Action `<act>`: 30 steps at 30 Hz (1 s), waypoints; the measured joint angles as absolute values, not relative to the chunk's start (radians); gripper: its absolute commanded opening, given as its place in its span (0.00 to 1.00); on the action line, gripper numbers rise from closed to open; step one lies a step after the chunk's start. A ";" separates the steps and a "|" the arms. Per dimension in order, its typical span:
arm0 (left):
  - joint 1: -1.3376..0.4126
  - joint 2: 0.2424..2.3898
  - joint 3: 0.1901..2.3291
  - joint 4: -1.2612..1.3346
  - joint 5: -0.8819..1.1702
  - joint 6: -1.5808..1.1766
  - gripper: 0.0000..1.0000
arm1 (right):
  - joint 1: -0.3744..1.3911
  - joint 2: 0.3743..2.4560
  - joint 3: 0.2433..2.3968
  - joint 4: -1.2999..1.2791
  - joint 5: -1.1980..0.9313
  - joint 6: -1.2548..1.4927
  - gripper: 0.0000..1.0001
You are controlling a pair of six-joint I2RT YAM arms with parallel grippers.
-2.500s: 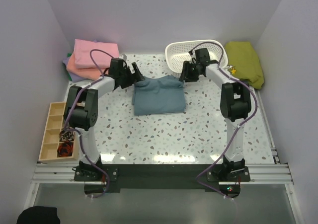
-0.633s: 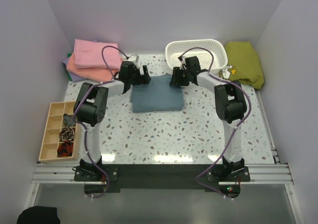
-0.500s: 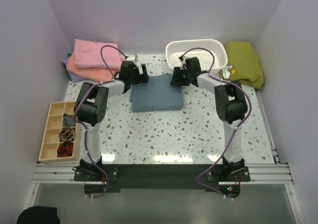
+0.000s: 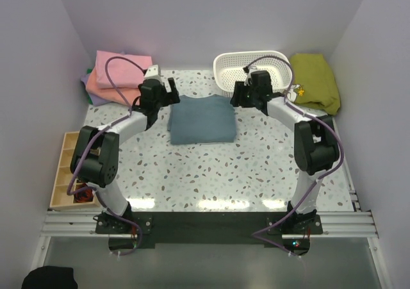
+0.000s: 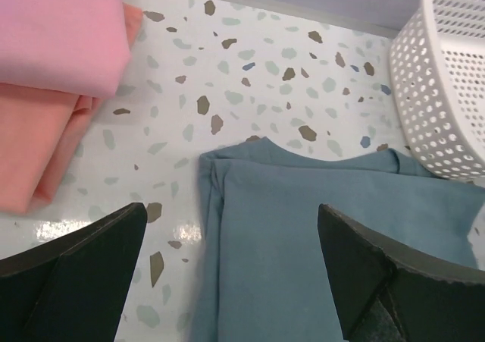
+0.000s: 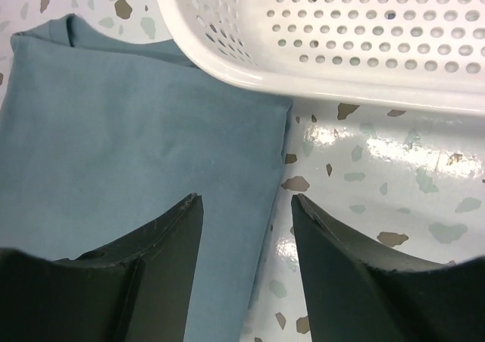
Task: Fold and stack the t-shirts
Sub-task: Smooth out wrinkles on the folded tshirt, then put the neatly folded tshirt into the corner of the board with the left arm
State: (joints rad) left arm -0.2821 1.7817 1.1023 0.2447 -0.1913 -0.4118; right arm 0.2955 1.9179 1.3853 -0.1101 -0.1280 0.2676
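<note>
A dusty blue-grey t-shirt (image 4: 202, 119) lies folded into a flat rectangle in the middle of the table. Pink, salmon-orange and lavender t-shirts (image 4: 115, 77) sit stacked at the back left. My left gripper (image 4: 170, 91) hovers wide open over the blue shirt's far left corner (image 5: 227, 175), holding nothing; its midpoint (image 5: 233, 208) is above the folded left edge. My right gripper (image 4: 237, 98) is open over the shirt's right edge (image 6: 269, 167), with the gap (image 6: 246, 198) spanning cloth and bare table. Neither gripper touches the shirt (image 6: 129, 137).
A white perforated basket (image 4: 253, 68) stands just behind the shirt's far right corner, close to my right gripper (image 6: 246, 198). An olive-green cloth (image 4: 314, 81) lies at the back right. A wooden compartment tray (image 4: 67, 167) sits along the left edge.
Both grippers have risen off the blue shirt's far corners, the left one also moving leftward. The right jaws have spread wider. The shirt lies flat and still.
</note>
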 measured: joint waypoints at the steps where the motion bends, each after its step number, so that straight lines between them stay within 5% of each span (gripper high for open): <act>1: -0.282 1.763 1.096 0.247 -0.178 -0.414 1.00 | 0.292 1.915 1.384 -0.114 -0.134 0.268 0.55; 18: -0.283 1.729 0.846 0.233 -0.036 -0.461 1.00 | 0.247 1.977 1.271 -0.134 -0.329 0.338 0.55; 30: -0.282 1.869 0.846 0.508 0.240 -0.446 1.00 | 0.238 2.065 1.302 -0.050 -0.513 0.387 0.55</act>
State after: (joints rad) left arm -0.2821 1.8687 0.8459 0.5083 0.2398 -0.4458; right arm 0.2382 2.0647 1.3018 -0.0502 -0.5133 0.3866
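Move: The folded t-shirt's middle lies about 8 cm back, 13 cm to the right and 10 cm below the left hand; from the right hand it is some 6 cm back, 13 cm to the left and 8 cm down. The white basket stands about 13 cm ahead of the right hand, 5 cm to its right and 5 cm lower. The pink folded stack is roughly 9 cm ahead of the left hand, 18 cm to its left and 8 cm lower. Both open hands come back and down onto the two side edges of the folded t-shirt, the left dropping about 9 cm after a tiny lift while drawing back some 8 cm, the right sinking 7 to 8 cm and drawing back about 4 cm. Once low, they work inward towards each other, the left going about 5 cm right with its wrist turning some 15 degrees clockwise, the right 3 cm left with its fingers tipped further down, both resting on the cloth without closing. ##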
